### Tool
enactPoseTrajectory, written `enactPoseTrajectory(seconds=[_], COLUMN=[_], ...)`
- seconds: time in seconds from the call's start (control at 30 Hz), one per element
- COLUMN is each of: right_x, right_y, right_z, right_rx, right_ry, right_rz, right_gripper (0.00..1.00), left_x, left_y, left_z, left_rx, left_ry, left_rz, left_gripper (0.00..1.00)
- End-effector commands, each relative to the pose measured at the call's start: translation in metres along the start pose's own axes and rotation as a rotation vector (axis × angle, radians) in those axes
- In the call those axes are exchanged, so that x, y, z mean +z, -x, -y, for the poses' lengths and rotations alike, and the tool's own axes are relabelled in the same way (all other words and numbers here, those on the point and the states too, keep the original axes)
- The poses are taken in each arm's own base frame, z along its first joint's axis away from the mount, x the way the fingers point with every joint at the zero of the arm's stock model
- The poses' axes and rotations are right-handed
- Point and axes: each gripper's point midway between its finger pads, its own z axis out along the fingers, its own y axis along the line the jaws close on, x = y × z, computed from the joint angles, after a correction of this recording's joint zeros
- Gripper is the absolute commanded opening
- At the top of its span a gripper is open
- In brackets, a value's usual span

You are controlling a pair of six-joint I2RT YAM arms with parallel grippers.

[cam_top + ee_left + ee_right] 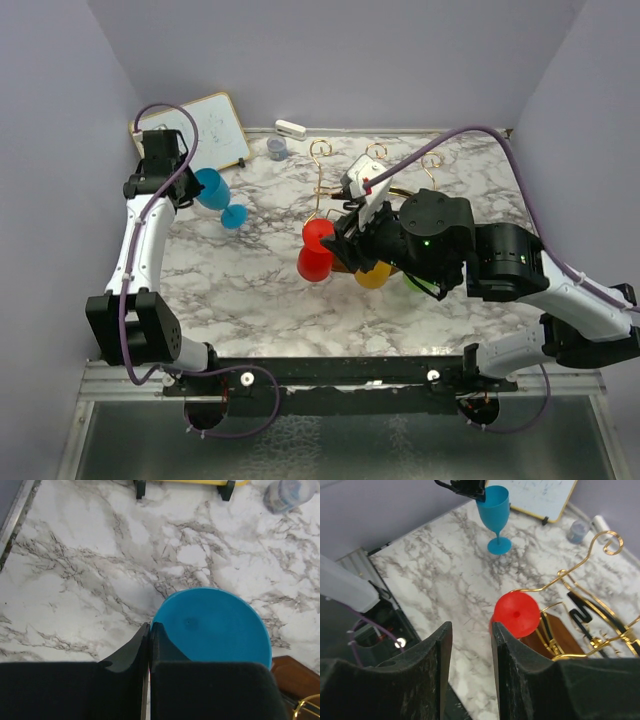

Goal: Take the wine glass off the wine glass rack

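The gold wire wine glass rack (pixel 349 170) stands mid-table on a brown wooden base (pixel 556 636). A red wine glass (pixel 317 247) hangs upside down from it, and its round foot (pixel 516 614) faces the right wrist camera. My right gripper (pixel 341 236) is open and empty, its jaws (pixel 470 627) just left of the red foot, with the right finger almost touching it. My left gripper (pixel 192 178) is shut on the rim of a blue wine glass (pixel 212 190) off the rack at far left. One finger (pixel 162 642) is inside the bowl (pixel 215 625). The blue glass's foot (pixel 499 545) is at the marble.
A yellow glass (pixel 373 276) and a green one (pixel 414 286) hang low on the rack under my right arm. A whiteboard (pixel 205 130) leans at the back left. A small grey cup (pixel 276 148) and a white object (pixel 290 128) stand by the back wall.
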Motion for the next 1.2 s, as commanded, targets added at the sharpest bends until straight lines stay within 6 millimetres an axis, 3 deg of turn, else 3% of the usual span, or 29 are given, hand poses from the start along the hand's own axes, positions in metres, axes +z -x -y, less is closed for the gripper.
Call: enactPoseTrajectory(seconds=[0.0,0.13,0.4,0.53,0.7,0.9,1.17], right_x=[-0.012,-0.009,-0.004,-0.005,-0.004,-0.002,-0.001], right_y=[-0.015,-0.027,-0.047,-0.047,-0.050,-0.057,-0.055], right_z=[-0.021,-0.027,-0.031,-0.029,-0.029,-0.030,-0.034], right_rx=[0.248,0.257,0.246,0.251,0.246,0.244,0.252], right_ry=[0.093,0.110,0.107,0.100,0.098,0.100,0.114], right_rz=[-0.090,-0.133,-0.193,-0.186,-0.187,-0.195,-0.185], right_gripper=[0.37,0.37,0.36,0.37,0.37,0.38,0.39], left_x=[0.015,0.021,0.027,0.035,0.041,0.028,-0.001], left_y=[-0.010,-0.015,0.000,-0.009,-0.019,-0.012,0.001], left_z=[-0.012,-0.027,-0.038,-0.041,-0.044,-0.040,-0.033], left_rx=[0.037,0.052,0.099,0.110,0.103,0.078,0.052], left_ry=[0.035,0.099,0.229,0.251,0.258,0.230,0.190], left_rz=[0.027,0.043,0.068,0.049,0.021,0.055,0.092], left_gripper=[0.00,0.00,0.00,0.01,0.09,0.28,0.35])
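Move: Below the left hand, which already holds the tilted blue wine glass by its rim, the bare table spot for its foot is some 23 cm down and about 2 cm to the right. The whiteboard stands about 21 cm farther out and 5 cm left; the clear jar, 23 cm ahead and 17 cm right; the red glass hangs 10 cm back and 26 cm right. From the right hand that spot lies roughly 25 cm ahead, 33 cm left, 43 cm down. Lowering the blue glass about 5 cm to the table, the left hand eases up a little, shifts some 3 cm left while its left side rolls up about 10 degrees to bring the glass upright, sinks again, then opens its fingers about a third around the rim and starts to rise. The empty right hand sinks about 7 cm, drawing back 3 cm and tipping down. ##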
